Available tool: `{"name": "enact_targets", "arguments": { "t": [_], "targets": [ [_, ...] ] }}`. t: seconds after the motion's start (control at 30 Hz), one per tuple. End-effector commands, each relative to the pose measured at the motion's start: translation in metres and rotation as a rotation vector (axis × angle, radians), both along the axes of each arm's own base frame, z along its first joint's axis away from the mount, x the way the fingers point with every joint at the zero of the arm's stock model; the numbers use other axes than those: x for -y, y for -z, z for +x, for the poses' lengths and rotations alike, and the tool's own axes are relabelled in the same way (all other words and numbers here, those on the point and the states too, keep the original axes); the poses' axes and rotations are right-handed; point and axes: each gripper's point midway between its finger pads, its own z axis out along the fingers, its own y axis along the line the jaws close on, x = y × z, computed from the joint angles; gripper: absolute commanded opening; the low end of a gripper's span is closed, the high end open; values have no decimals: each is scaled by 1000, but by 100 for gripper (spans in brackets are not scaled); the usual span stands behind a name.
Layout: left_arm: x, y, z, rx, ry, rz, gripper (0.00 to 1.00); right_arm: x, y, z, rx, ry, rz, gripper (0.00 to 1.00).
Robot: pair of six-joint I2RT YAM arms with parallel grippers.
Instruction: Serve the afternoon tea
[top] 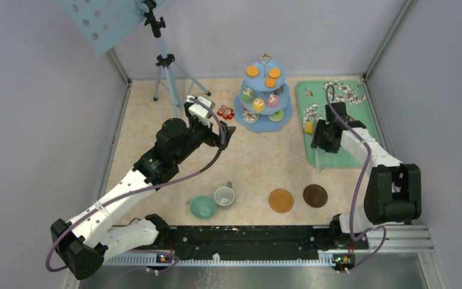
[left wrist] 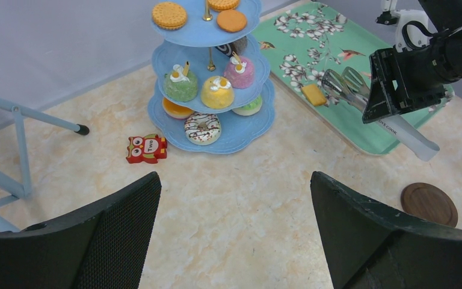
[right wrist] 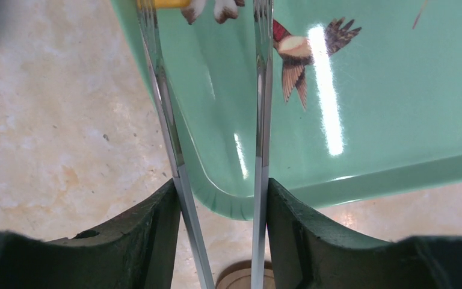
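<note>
The light-blue three-tier stand [top: 263, 96] [left wrist: 207, 78] holds orange biscuits [left wrist: 169, 15] on top, cupcakes [left wrist: 217, 92] in the middle and donuts [left wrist: 202, 127] at the bottom. A yellow biscuit [left wrist: 314, 94] lies on the green tray [top: 337, 158] near the tips of the metal tongs [right wrist: 261, 120]. My right gripper [right wrist: 219, 186] holds the tongs partly open, one finger pressing each arm. My left gripper [left wrist: 234, 177] hangs open over bare table in front of the stand. A teal cup [top: 203, 207], a grey-white cup [top: 224, 195] and two coasters [top: 281, 200] [top: 315, 195] sit near the front.
A red owl toy [left wrist: 147, 149] lies left of the stand. A tripod [top: 165, 66] stands at the back left. Walls enclose the table on three sides.
</note>
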Motion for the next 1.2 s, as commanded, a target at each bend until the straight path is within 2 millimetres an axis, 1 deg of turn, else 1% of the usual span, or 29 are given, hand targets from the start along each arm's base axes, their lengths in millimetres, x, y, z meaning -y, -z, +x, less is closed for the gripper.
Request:
{"name": "enact_targets", "arguments": {
  "t": [0.0,0.07,0.27,0.47,0.57,0.7,0.87,1.07,1.17],
  "targets": [
    [2,-13,1,33,8,-42,99,-16,-19,15,12,-23,61,50],
    [2,-14,1,36,4,-43,99,-18,-18,18,7,-23,63,51],
    [1,-15,1,38,5,-43,99,-26,-7,25,-45,-26,57,52],
    [2,-15,1,37,7,-44,99,-32,-6,34,-78,-13,-4,53],
    [1,-16,0,40,5,-47,99,-36,-3,35,-110,-8,-42,54],
    [1,-16,0,41,5,-47,99,-34,4,31,-169,14,-88,52],
    [1,-18,0,43,5,-48,99,-36,11,29,-200,19,-85,49],
    [0,-18,0,45,3,-49,99,-37,9,31,-197,23,-82,43],
    [0,-18,0,46,4,-48,99,-43,1,37,-159,-6,-53,48]
  ]
}}
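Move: The right hand holds the tongs, prongs forward, and is going for the yellow cake on the tray's left edge, about 10 cm ahead, 2 cm left and 8 cm below. The tray's middle is some 12 cm ahead and 10 cm right, the cake stand 15 cm ahead and 18 cm left, and the dark coaster 14 cm straight back. From the idle left hand the yellow cake is roughly 13 cm ahead, 30 cm right and 30 cm below. Right hand brings open tongs 4 cm left, slightly forward and down towards the cake, tipping 15 degrees steeper. ##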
